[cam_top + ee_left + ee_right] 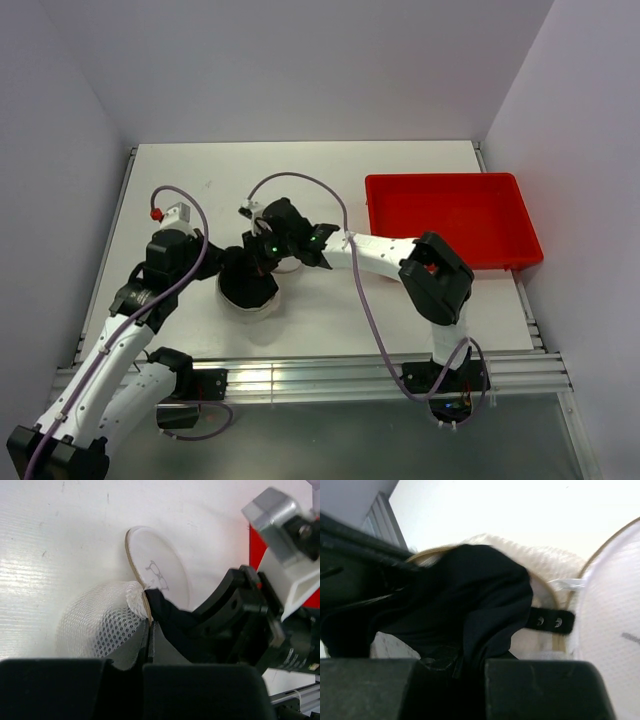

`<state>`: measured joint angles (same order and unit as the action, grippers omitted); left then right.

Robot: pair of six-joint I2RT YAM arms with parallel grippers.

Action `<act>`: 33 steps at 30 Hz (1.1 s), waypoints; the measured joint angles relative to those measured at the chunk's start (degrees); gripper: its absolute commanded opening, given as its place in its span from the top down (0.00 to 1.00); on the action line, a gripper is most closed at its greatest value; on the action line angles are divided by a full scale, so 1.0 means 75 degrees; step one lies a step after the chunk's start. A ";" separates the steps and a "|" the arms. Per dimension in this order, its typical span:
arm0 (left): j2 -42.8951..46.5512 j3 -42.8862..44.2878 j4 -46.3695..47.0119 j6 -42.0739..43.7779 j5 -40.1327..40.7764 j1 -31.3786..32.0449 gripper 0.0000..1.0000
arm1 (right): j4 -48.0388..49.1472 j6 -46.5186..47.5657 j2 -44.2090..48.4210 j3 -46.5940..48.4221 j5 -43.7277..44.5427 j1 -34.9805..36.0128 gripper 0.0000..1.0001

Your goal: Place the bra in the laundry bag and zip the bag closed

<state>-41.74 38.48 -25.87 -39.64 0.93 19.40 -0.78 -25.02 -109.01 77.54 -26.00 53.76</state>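
The laundry bag [256,302] is a small white mesh cylinder in the middle of the table, its mesh wall [97,625] bulging to the left. Its round flat lid [161,569], with a small black mark, hangs open behind the mouth. My left gripper [148,632] is shut on the bag's tan rim. The black bra [470,590] is bunched over the bag's mouth, and its hook strap [552,621] lies across the rim. My right gripper [470,666] is shut on the bra's fabric just above the opening. In the top view both grippers meet over the bag [262,258].
A red rectangular plastic bin [452,218] stands at the back right of the white table [200,180]. Grey walls close in the table on three sides. A metal rail [330,375] runs along the near edge by the arm bases.
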 measured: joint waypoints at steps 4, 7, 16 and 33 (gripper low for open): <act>-0.0038 -0.0064 0.0172 -0.0003 -0.0015 -0.0067 1.00 | -0.0323 0.0152 -0.0055 0.0079 0.0003 0.0245 1.00; -0.0070 -0.0160 0.0423 -0.0012 -0.0026 -0.0070 1.00 | -0.0775 0.0385 -0.0055 0.0154 0.0015 0.0358 1.00; -0.0041 -0.0463 0.1559 -0.0423 -0.0580 -0.0076 1.00 | -0.1113 -0.0108 -0.0154 0.0440 0.0906 0.0597 1.00; 0.0507 -0.0181 -0.0099 -0.0714 0.0662 -0.0105 1.00 | 0.0813 -0.2725 -0.0638 -0.0513 0.2725 0.0160 1.00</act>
<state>-37.93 37.12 -26.61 -44.99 5.89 18.61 5.32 -45.45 -113.80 73.69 -5.56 54.96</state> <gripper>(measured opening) 0.014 0.098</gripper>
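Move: The mouth of the laundry bag, which the bra is being stuffed into, lies about 5 cm back, 2 cm left and some 5 cm below the right hand. From the left hand, already pinching its rim, the mouth's middle is roughly 6 cm right, 6 cm back and 5 cm down. The bag's open lid lies about 6 cm ahead, 4 cm right and 7 cm below the right hand; from the left hand, 6 cm ahead and 12 cm right. The bra, still gripped by the right hand, is worked down into the bag: the hand first draws back about 3 cm, then sweeps forward some 7 cm while sinking, ending 5 cm or so lower and turned nearly 30 degrees clockwise. The left fingers keep their pinch on the rim, easing forward, up and right a little, then back and left, away from the right hand's side. ##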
